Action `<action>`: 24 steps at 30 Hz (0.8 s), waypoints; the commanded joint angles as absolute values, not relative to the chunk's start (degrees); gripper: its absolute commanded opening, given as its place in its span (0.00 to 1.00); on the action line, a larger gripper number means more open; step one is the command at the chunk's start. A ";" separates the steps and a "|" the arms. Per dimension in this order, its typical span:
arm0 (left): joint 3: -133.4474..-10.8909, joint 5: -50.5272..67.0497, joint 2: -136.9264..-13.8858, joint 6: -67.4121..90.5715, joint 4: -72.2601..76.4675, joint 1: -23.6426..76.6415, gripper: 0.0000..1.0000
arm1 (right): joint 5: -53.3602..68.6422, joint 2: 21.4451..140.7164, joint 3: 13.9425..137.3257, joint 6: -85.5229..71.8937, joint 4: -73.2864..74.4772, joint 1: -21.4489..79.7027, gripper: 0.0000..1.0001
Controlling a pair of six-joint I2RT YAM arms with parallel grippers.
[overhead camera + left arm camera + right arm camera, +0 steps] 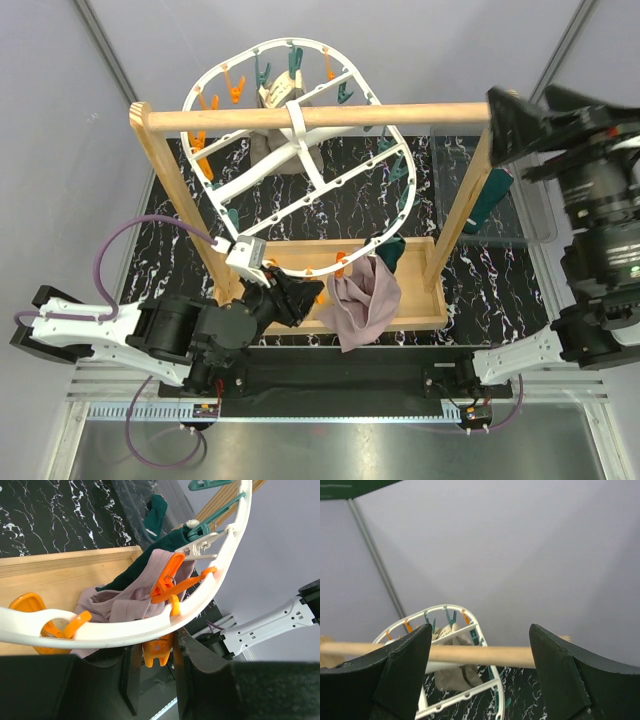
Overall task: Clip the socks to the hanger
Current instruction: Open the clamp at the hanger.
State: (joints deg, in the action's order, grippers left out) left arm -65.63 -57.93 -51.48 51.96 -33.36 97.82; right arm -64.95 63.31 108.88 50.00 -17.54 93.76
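The white oval hanger (300, 140) hangs tilted from the wooden rail (330, 117). At its near rim my left gripper (292, 296) is shut on the tail of an orange clothespin (159, 652). That pin's front prongs (172, 580) stand apart at the edge of a mauve sock (132, 602). The mauve sock (365, 300) droops over the wooden base, with a dark teal sock (390, 250) just behind it. Another teal sock (490, 200) lies at the right. My right gripper (480, 630) is open and holds nothing, high above the rail's right end (520, 120).
A grey-beige cloth (278, 150) hangs clipped at the hanger's far side. The wooden stand's posts (185, 210) and base tray (420, 300) frame the hanger. A clear box (530, 225) sits at the right. Several orange and teal pins (290, 65) dangle round the rim.
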 commanded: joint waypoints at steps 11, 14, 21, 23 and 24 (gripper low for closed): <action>-68.91 -58.36 -56.07 53.70 -31.03 97.65 0.00 | -66.00 81.28 136.04 77.46 -21.45 90.02 0.83; -69.17 -58.01 -56.69 54.66 -31.64 97.56 0.00 | -63.73 88.11 145.78 52.53 8.93 73.17 0.87; -69.26 -57.83 -55.46 58.09 -36.47 97.82 0.00 | -63.11 93.60 151.69 48.63 5.53 60.94 0.82; -68.73 -58.01 -54.49 58.09 -36.82 97.74 0.00 | -61.10 94.83 153.36 39.88 14.09 51.74 0.81; -68.64 -58.01 -54.23 58.01 -36.83 97.82 0.00 | -60.30 95.18 154.24 37.29 17.20 49.24 0.80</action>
State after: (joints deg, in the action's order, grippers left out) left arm -67.81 -58.37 -55.53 56.12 -35.24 97.56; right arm -62.41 96.68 149.77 48.64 7.07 57.28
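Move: The orange clamp on the hanger's lower rim is already between the left fingers; the next orange clamp sits about 4 cm right and 3 cm ahead of it, and the pink sock hangs some 7 cm right, 2 cm ahead and 8 cm below the left hand. From the high, empty right hand, the green sock in the clear bin lies roughly 36 cm ahead, 28 cm right and 62 cm down; the bar's right end is about 10 cm ahead, 11 cm right and 13 cm below. The orange clamp stays in the left hand's unchanged grip while that hand drifts about 2 cm right and slightly down, then eases part-way back. The right hand, open and empty, first rises some 6 cm and goes right, then sweeps about 10 cm forward over the wooden bar, coming back left and sinking part-way, while turning some 35 degrees clockwise to face the bin with the green sock. ##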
